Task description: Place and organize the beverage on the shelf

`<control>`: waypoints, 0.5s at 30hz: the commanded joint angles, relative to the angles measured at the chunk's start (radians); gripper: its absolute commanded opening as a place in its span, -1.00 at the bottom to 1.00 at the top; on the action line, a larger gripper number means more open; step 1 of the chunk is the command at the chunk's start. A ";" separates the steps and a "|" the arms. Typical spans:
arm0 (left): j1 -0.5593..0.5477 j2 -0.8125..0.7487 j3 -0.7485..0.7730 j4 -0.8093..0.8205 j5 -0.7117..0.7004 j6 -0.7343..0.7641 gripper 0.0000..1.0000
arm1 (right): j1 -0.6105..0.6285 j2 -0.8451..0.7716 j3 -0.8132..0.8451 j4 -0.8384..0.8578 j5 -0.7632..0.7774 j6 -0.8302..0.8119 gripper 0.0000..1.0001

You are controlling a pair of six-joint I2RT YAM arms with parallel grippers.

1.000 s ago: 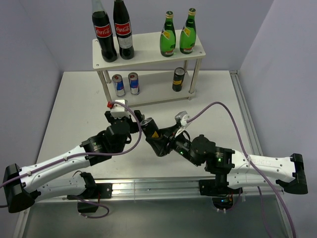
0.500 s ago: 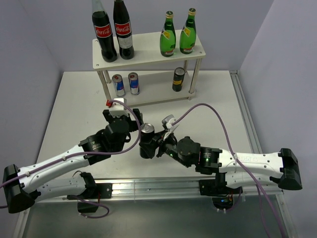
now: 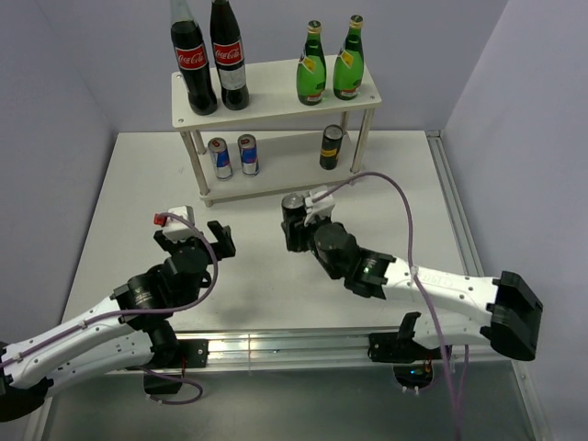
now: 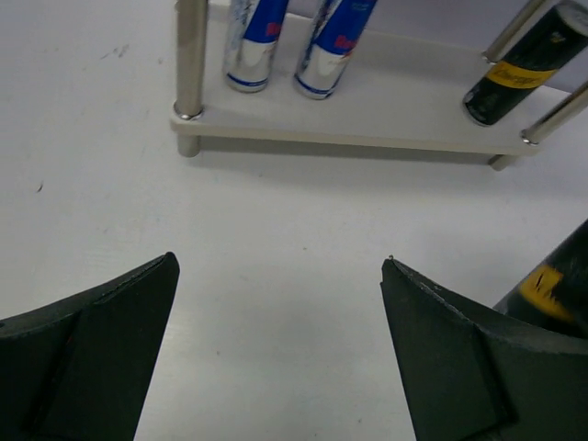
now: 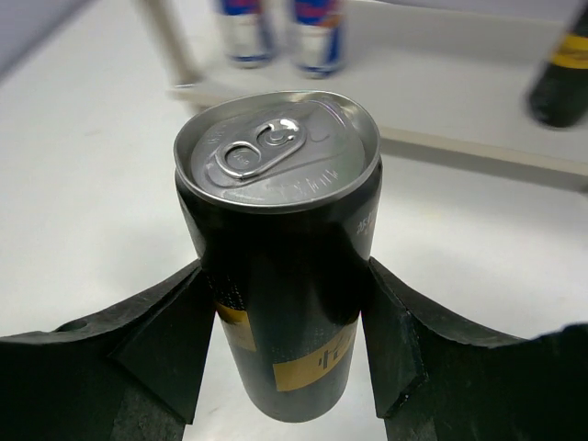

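My right gripper (image 3: 296,230) is shut on a dark can with a gold label (image 3: 293,207), upright just in front of the white shelf (image 3: 276,87). In the right wrist view both fingers press the can's (image 5: 280,266) sides. On the shelf's lower board (image 3: 285,170) stand two blue-and-silver cans (image 3: 220,158) (image 3: 247,154) and another dark can (image 3: 331,147). Two green bottles (image 3: 311,69) (image 3: 348,62) stand on the top board. My left gripper (image 3: 191,237) is open and empty, left of the held can, and its wrist view looks at the lower board (image 4: 367,115).
Two tall cola bottles with red labels (image 3: 193,64) (image 3: 229,60) stand at the left end of the top board. The shelf's thin legs (image 4: 190,55) frame the lower tier. A metal rail (image 3: 303,344) runs along the table's near edge.
The right gripper has carried the dark can from beside the left gripper toward the shelf and turned it upright. The left arm has drawn back to the left.
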 commanded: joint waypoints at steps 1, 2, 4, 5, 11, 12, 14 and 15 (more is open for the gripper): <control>-0.005 -0.011 -0.020 -0.096 -0.089 -0.118 0.99 | -0.142 0.062 0.096 0.164 -0.013 -0.068 -1.00; -0.005 -0.005 -0.024 -0.119 -0.107 -0.133 0.99 | -0.197 0.110 0.114 0.201 -0.027 -0.082 -1.00; -0.005 0.004 -0.033 -0.133 -0.147 -0.163 0.99 | -0.244 0.169 0.148 0.227 -0.043 -0.095 -1.00; -0.005 0.009 -0.032 -0.144 -0.152 -0.169 0.99 | -0.264 0.228 0.186 0.250 -0.047 -0.108 -1.00; -0.005 0.030 -0.041 -0.116 -0.155 -0.148 0.99 | -0.364 0.440 0.349 0.338 -0.049 -0.148 -1.00; -0.005 0.032 -0.040 -0.119 -0.158 -0.151 0.99 | -0.375 0.465 0.372 0.341 -0.054 -0.148 -1.00; -0.005 0.027 -0.043 -0.116 -0.153 -0.150 0.99 | -0.403 0.537 0.444 0.346 -0.051 -0.142 -1.00; -0.005 0.024 -0.046 -0.104 -0.152 -0.140 0.99 | -0.412 0.558 0.467 0.347 -0.046 -0.141 -1.00</control>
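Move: Across the open table, about 24 cm ahead of the right hand, 2 cm to its right and some 5 cm lower, is the free place on the lower shelf for its black can. The shelved black can stands roughly 25 cm ahead and 12 cm right, the nearer blue can 22 cm ahead and 13 cm left, both some 4 cm lower. From the left hand, the free place is about 26 cm ahead and 19 cm right. Swinging quickly forward about 19 cm, the right arm carries the still-gripped black can to the lower shelf's front edge, towards the gap between the blue cans and the shelved black can, dipping slightly on the way while the wrist turns some 20 degrees clockwise, nearer to straight ahead. The empty, open left hand sinks and edges left a few centimetres. ##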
